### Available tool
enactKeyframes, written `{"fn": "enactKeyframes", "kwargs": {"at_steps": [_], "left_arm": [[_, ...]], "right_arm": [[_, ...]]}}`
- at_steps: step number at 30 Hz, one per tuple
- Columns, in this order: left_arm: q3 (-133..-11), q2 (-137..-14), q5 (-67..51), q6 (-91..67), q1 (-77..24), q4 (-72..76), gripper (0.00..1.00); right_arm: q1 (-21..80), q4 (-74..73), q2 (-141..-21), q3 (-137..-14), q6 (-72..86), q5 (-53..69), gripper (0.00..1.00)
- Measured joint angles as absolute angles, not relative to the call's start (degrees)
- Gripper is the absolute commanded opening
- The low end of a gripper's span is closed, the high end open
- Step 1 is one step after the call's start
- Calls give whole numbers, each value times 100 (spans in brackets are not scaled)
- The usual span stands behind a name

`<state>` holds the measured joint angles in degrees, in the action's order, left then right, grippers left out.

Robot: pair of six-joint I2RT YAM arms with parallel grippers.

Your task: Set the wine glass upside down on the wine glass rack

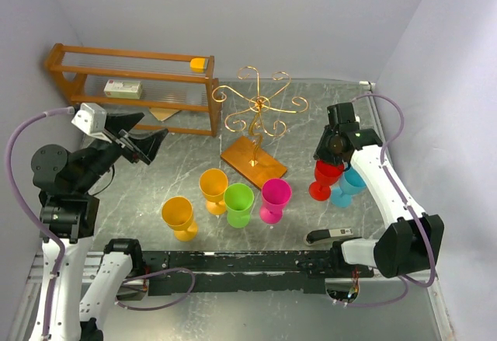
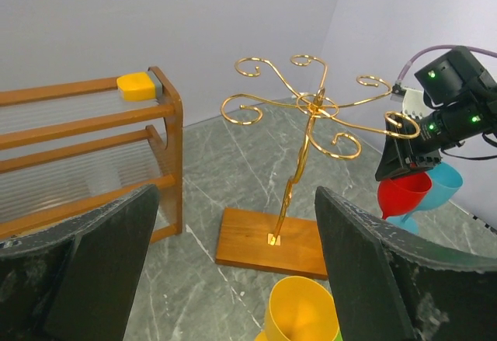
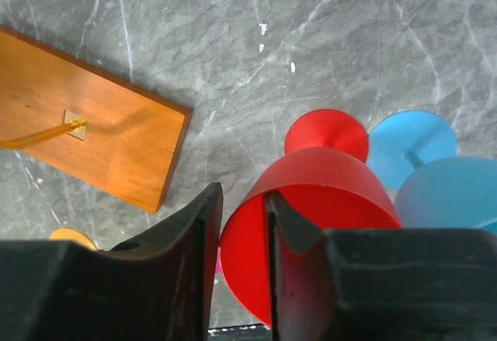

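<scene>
The red wine glass [image 1: 327, 176] stands upright on the table right of the gold wire rack [image 1: 257, 109], whose wooden base [image 1: 253, 163] lies at mid-table. My right gripper [image 1: 331, 153] is above the glass. In the right wrist view my right gripper [image 3: 241, 199] straddles the rim of the red glass [image 3: 326, 178], one finger inside the bowl and one outside, with a small gap left. My left gripper [image 1: 147, 140] hangs open and empty in the air at the left, facing the rack [image 2: 311, 108]. The red glass [image 2: 404, 193] also shows in the left wrist view.
A blue glass [image 1: 349, 182] stands touching-close to the right of the red one. Orange [image 1: 213, 186], yellow-orange [image 1: 178, 215], green [image 1: 238, 201] and pink [image 1: 274, 196] glasses stand in front of the rack base. A brown shelf unit [image 1: 132, 85] is at the back left. A black tool [image 1: 330, 236] lies near the front edge.
</scene>
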<state>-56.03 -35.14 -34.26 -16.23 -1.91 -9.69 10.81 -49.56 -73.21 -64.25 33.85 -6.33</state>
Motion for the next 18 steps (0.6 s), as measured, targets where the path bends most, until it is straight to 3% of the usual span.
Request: {"fn": "enactKeyframes", "kwargs": {"at_steps": [6, 18], "left_arm": [[-6027, -3671, -3472, -1459, -191, -1153, 93], [-6447, -3632, -3653, -1420, -191, -1247, 94]], "right_arm": [[1129, -4770, -7282, -6390, 3538, -799, 0], [1133, -4716, -6849, -6558, 3734, -1299, 0]]}}
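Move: The red wine glass stands at my right hand's half-open fingers, one outside and one inside its far-left rim. Its middle is about 6 cm below, 3 cm to the right and 2 cm back. The blue glass is some 10 cm right and 4 cm back, the pink one 12 cm left and 10 cm back, and the rack's wooden base 17 cm left and 8 cm ahead. From my left hand the red glass lies roughly 43 cm right, 5 cm ahead and 32 cm below. I shut my right fingers on the red glass's far-left rim, easing about 1 cm forward as they close. Once they pinch it, I raise it about 4 cm, drifting slightly right while my fingers tip up some 10 degrees. My open left hand rises about 4.5 cm and draws back 2. ##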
